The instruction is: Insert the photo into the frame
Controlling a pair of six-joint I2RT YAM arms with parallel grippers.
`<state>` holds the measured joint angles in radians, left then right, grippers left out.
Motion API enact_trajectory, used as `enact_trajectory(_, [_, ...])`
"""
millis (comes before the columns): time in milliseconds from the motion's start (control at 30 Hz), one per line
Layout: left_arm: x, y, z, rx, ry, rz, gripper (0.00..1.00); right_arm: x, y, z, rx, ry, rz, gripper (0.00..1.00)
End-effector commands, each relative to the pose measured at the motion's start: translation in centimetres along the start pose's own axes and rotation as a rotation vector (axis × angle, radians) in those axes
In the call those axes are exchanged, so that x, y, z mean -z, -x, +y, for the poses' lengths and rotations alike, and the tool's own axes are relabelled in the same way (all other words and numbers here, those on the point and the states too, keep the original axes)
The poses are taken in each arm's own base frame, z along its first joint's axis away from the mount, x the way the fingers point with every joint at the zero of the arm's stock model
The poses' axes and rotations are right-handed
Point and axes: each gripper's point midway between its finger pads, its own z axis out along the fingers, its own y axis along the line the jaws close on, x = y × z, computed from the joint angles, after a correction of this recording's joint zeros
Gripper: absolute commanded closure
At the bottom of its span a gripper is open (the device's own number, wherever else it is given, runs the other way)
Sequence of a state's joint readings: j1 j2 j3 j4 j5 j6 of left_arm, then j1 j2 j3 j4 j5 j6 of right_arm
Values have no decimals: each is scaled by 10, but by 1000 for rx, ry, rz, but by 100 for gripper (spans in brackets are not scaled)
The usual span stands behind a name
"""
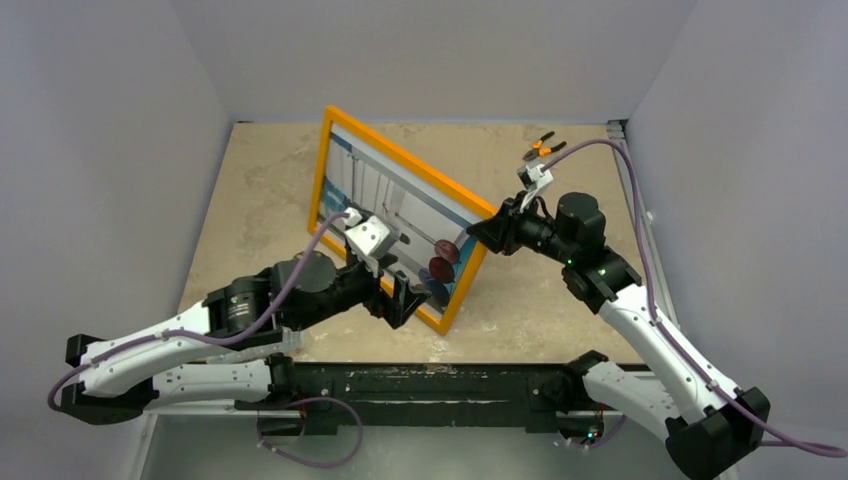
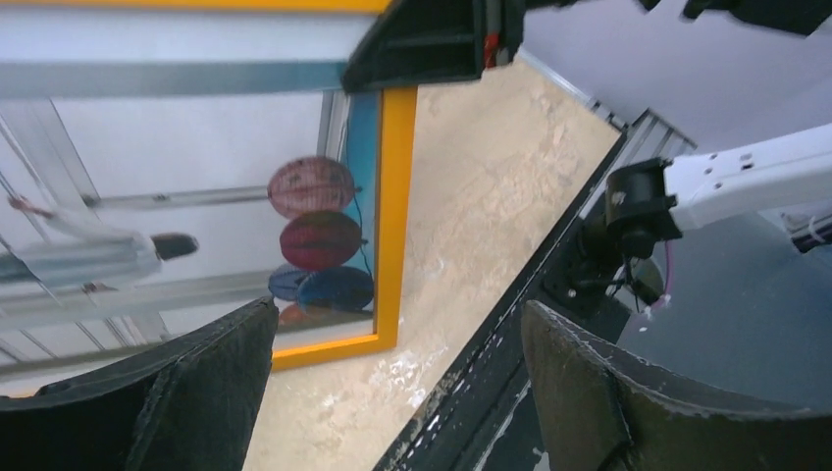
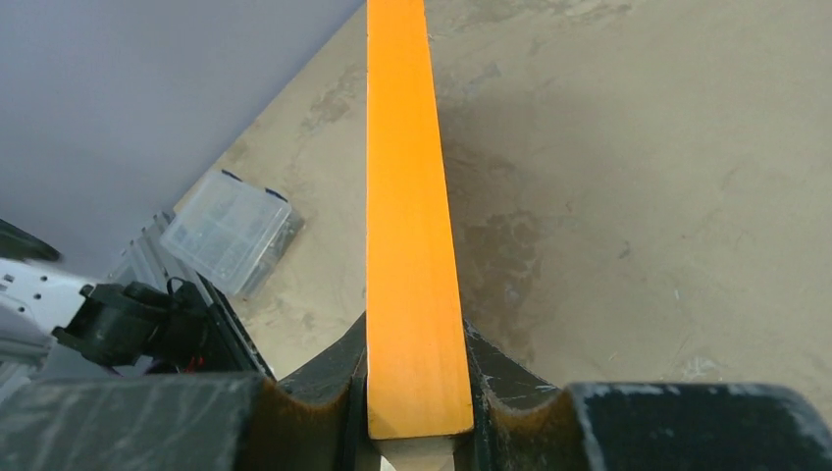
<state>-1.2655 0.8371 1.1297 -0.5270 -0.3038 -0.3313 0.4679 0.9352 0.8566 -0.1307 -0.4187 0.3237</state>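
Note:
The frame [image 1: 400, 150] is held up at a tilt over the tan table, its orange border bright. The photo [image 1: 400, 215] shows inside it, with pale steps and dark red balloons. My right gripper [image 1: 487, 232] is shut on the frame's upper right corner; in the right wrist view the orange edge [image 3: 407, 196] runs straight up from between the jaws of the right gripper [image 3: 417, 392]. My left gripper [image 1: 408, 298] hangs wide open by the frame's lower near corner, holding nothing. From the left wrist, the frame [image 2: 397, 196] and photo [image 2: 177, 177] lie beyond the left gripper [image 2: 397, 316].
A clear plastic box [image 3: 231, 231] sits on the table by the wall. A small pair of orange and black pliers lies at the back right. A black rail [image 1: 450, 385] runs along the near edge. Grey walls close in three sides.

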Motion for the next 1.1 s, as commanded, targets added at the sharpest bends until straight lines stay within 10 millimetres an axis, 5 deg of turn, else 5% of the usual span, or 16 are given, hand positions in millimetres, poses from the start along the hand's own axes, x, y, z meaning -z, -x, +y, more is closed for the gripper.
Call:
enact_trajectory(0, [-18,-30,-2,133,34,58,9,10,7,-33,-104,-178,-55,100])
enact_trajectory(367, [-58,-118,-4,281,99,260,10,25,-76,-114,-259,-400,100,100])
enact_trajectory(833, [-100,-186,8,287,147,397,11,19,-164,-192,-433,-616,322,42])
enact_trajectory(1067, [-125,-228,26,282,182,509,11,17,-174,-208,-518,-610,320,37])
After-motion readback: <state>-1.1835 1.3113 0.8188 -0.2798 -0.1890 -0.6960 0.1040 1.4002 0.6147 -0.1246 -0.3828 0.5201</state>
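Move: The right hand grips the raised far-right corner of the tilted frame, its low edge on the table. The frame's middle is about 7 cm ahead, 16 left and 14 below; the bare table for its corner lies some 26 cm below, 4 ahead and 11 right. Pliers stand roughly 30 cm ahead and 20 right, at table height. The open left hand has the frame's near corner about 6 cm right, level ahead, 32 below; its middle is 22 ahead, 4 left, 20 below. Down and to the right, about 24 and 11 cm, the right hand lowers its corner of the frame towards the table, drifting slightly forward, tipping downward and turning clockwise, then spreads its fingers around the corner over the last part. The left hand, still open, sinks about as far towards the near corner, shifting some 6 cm right and tipping its fingers down. ##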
